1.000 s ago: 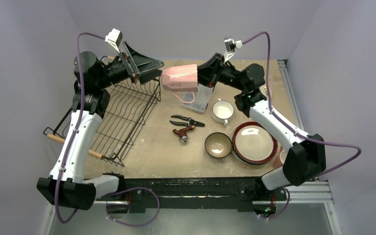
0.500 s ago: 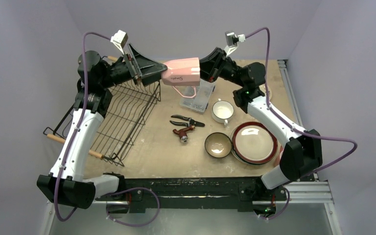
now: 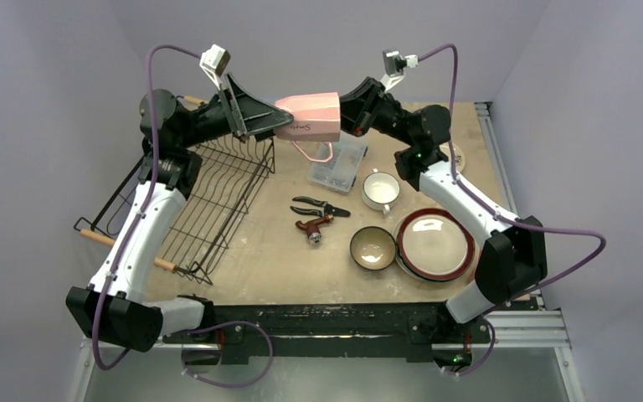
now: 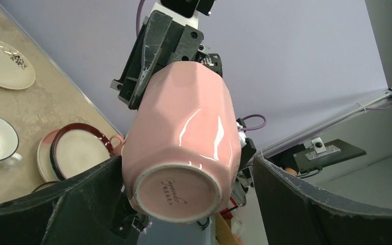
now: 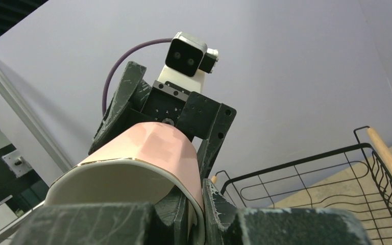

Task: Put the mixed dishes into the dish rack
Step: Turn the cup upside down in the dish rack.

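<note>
A pink mug (image 3: 310, 117) hangs on its side in the air above the table's far side, handle down. My right gripper (image 3: 345, 113) is shut on its rim wall, one finger inside and one outside (image 5: 200, 204). My left gripper (image 3: 270, 117) is open, its fingers on either side of the mug's base (image 4: 188, 159). The left finger stands close against the mug (image 4: 184, 127) and the right finger is well apart from it. The dish rack (image 3: 218, 193) sits at the left, below my left arm, with no dishes in it.
A white cup (image 3: 380, 189), a brown-rimmed bowl (image 3: 373, 248) and a red-rimmed plate (image 3: 434, 244) sit on the table's right half. A clear plastic box (image 3: 339, 163) lies under the mug. Black pruners (image 3: 320, 205) and a red-black tool (image 3: 314, 226) lie mid-table.
My right gripper has carried the pink mug up and to the left. My left gripper has moved right, and its open fingers now flank the mug's base.
</note>
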`<state>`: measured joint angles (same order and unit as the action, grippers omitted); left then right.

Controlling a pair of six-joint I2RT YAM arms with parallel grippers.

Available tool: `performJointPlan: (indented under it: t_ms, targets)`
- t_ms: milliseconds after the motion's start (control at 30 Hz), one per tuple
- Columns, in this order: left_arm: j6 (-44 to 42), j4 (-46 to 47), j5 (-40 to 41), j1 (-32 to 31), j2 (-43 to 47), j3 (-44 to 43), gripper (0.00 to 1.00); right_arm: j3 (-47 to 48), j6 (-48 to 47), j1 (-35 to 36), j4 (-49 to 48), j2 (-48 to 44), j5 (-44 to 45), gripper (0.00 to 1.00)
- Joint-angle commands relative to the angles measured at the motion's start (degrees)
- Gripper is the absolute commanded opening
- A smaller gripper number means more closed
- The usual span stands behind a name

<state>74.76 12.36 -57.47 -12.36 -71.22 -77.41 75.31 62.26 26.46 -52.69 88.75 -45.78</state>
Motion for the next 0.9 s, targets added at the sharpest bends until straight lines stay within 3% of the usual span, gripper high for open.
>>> performJointPlan:
  t_ms: [0,367,667,767,867]
  targets:
    - [0.6,4.2,-2.1,-1.0,-0.9,-2.8,0.95,3.8,2.4,1.0,-5.3,-0.2,3.8,0.00]
    - [-4.7,-4.8,-1.9,-1.8,-1.5,-6.5,0.96,5.1,-1.2,2.3,0.0,0.4,3.3,0.00]
    - [-4.7,-4.7,-2.6,-2.2,-2.4,-7.4,0.87,5.5,-2.8,2.6,2.9,0.5,3.8,0.00]
    - [-3.9,-3.1,-3.1,-2.2,-2.6,-7.2,0.73,5.6,-2.8,2.6,3.1,0.7,4.0,0.00]
    - [-1.7,0.3,-3.7,-2.2,-2.7,-6.1,0.39,6.0,-3.4,2.6,4.7,1.0,4.1,0.01]
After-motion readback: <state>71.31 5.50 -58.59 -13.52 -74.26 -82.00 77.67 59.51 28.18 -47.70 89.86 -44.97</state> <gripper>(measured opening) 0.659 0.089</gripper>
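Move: Between the left hand's open fingers, the pink cup lies on its side in the air, base towards that hand, its middle about 4 cm to the right, 1 cm ahead and 1 cm above. The right hand already pinches its rim; from there the cup's middle is roughly 5 cm left, 3 cm back and 2 cm up. From the left hand the dish rack is some 28 cm left, 8 ahead, 40 below; the pruning shears 7 right, 3 ahead, 45 below. Closing on the cup is the left hand's work: it eases about 1 cm to its right over the cup's base end. Its wide-open fingers then shut by roughly a quarter of their range, late, until the pads meet both sides. The right hand keeps its pinch on the rim and feeds the cup some 1.5 cm left, deeper between them. ##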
